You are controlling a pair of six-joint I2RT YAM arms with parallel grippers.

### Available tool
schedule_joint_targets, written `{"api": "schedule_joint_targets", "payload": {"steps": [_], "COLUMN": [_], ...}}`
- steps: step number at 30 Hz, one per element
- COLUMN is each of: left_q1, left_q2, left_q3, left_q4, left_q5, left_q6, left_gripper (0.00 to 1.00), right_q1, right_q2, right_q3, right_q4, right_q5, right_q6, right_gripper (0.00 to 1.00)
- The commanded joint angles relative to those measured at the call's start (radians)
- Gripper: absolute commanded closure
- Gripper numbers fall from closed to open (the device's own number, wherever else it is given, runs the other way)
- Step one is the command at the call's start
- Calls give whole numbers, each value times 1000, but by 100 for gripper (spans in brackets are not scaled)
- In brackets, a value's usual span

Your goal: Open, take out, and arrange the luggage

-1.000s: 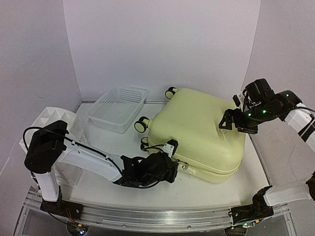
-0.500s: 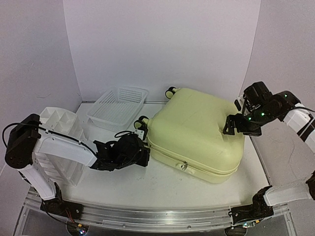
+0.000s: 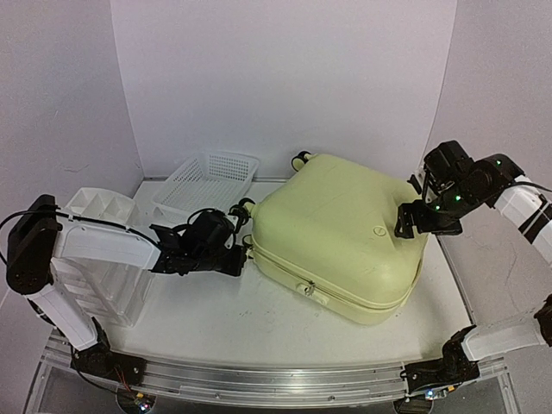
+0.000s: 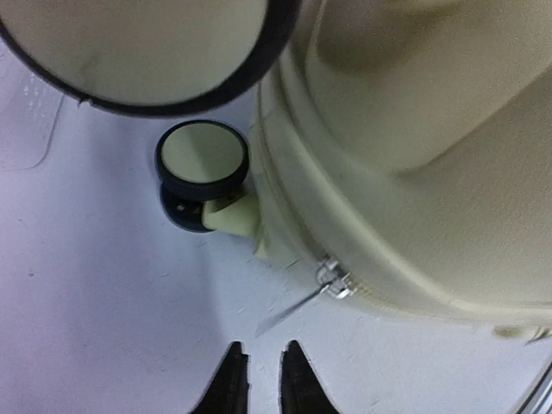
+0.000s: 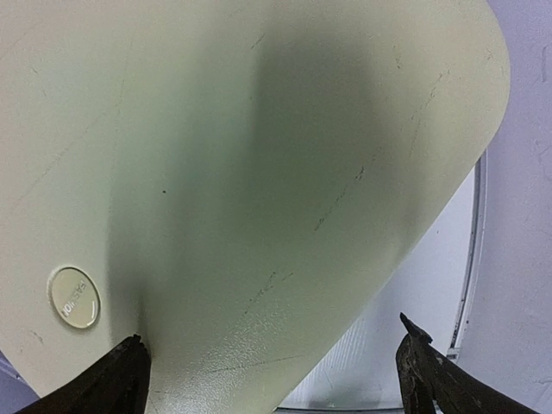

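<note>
The luggage (image 3: 336, 233) is a pale yellow hard-shell suitcase lying flat, its wheels toward the basket. My left gripper (image 3: 243, 256) sits low at its near-left corner, beside a caster wheel (image 4: 203, 159). In the left wrist view the left gripper (image 4: 263, 379) shows a narrow gap with nothing in it. A zipper pull (image 4: 332, 280) hangs free on the seam just ahead of the tips. A second slider (image 3: 304, 291) sits on the front seam. My right gripper (image 3: 412, 222) stands wide open over the suitcase's right corner (image 5: 241, 155). One finger (image 5: 112, 379) touches the shell; the other is clear of it.
A white mesh basket (image 3: 207, 185) stands at the back left, close to the wheels. A white drawer organizer (image 3: 99, 233) stands at the left edge, under my left arm. White walls close in on three sides.
My left gripper has slid left along the front seam to the wheel corner and its jaws have parted slightly. The suitcase has shifted a little to the left. The right gripper has barely moved.
</note>
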Motion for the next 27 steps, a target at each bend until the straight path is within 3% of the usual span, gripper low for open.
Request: {"api": "schedule_joint_targets", "payload": {"steps": [1,4,7,13,21,24,27], "left_q1": [30,30,32,105,356,402,407], "left_q2": [-133,-248,-333,-317,-28,89,178], "left_q3": [-15,-5,66,300,610,706,759], "left_q4": [-172,-230,-335,-442,-444,-448,-452], "left_q5": [28,77,101,182,589,743,809], "left_q6": [53,95,144,232,274,287,306], "left_gripper": [65,45,31,1,1,1,2], "right_q1": [15,24,31,79,223,278,337], "right_q2": [-3,-7,-16,-4,43,46,50], "right_q3": [26,37,55,75,126,121,111], "right_q4": [-43,-52,-55,-33,-31,-13,14], "right_q5": [25,24,14,-49,-18,-19,-20], "right_q6": [-25,-35,-40,-65,-33,-6,9], "right_gripper": [2,2,2,2,2,2,2]}}
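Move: The suitcase's near-left upper wheel stands about 7 cm ahead of the left hand and 8 cm above it, with the lower wheel some 6 cm ahead and 5 cm below. The zip slider is about 3 cm ahead and 3 cm right; the far upper wheel 23 cm ahead, 13 cm right, 8 cm up. From the right hand, the lid's round badge lies about 7 cm left, 1 cm ahead and 4 cm below. The zip slider is left behind at the suitcase's near-left corner as the left hand opens wide, eases a few cm left, climbs about 20 cm, then reaches forward over the near upper wheel, beginning to sink while tilting its left side down and turning slightly clockwise. Above the lid, the right hand, still open, shifts some 7 cm left and 3 cm back to the badge, turning about 20 degrees counter-clockwise. ##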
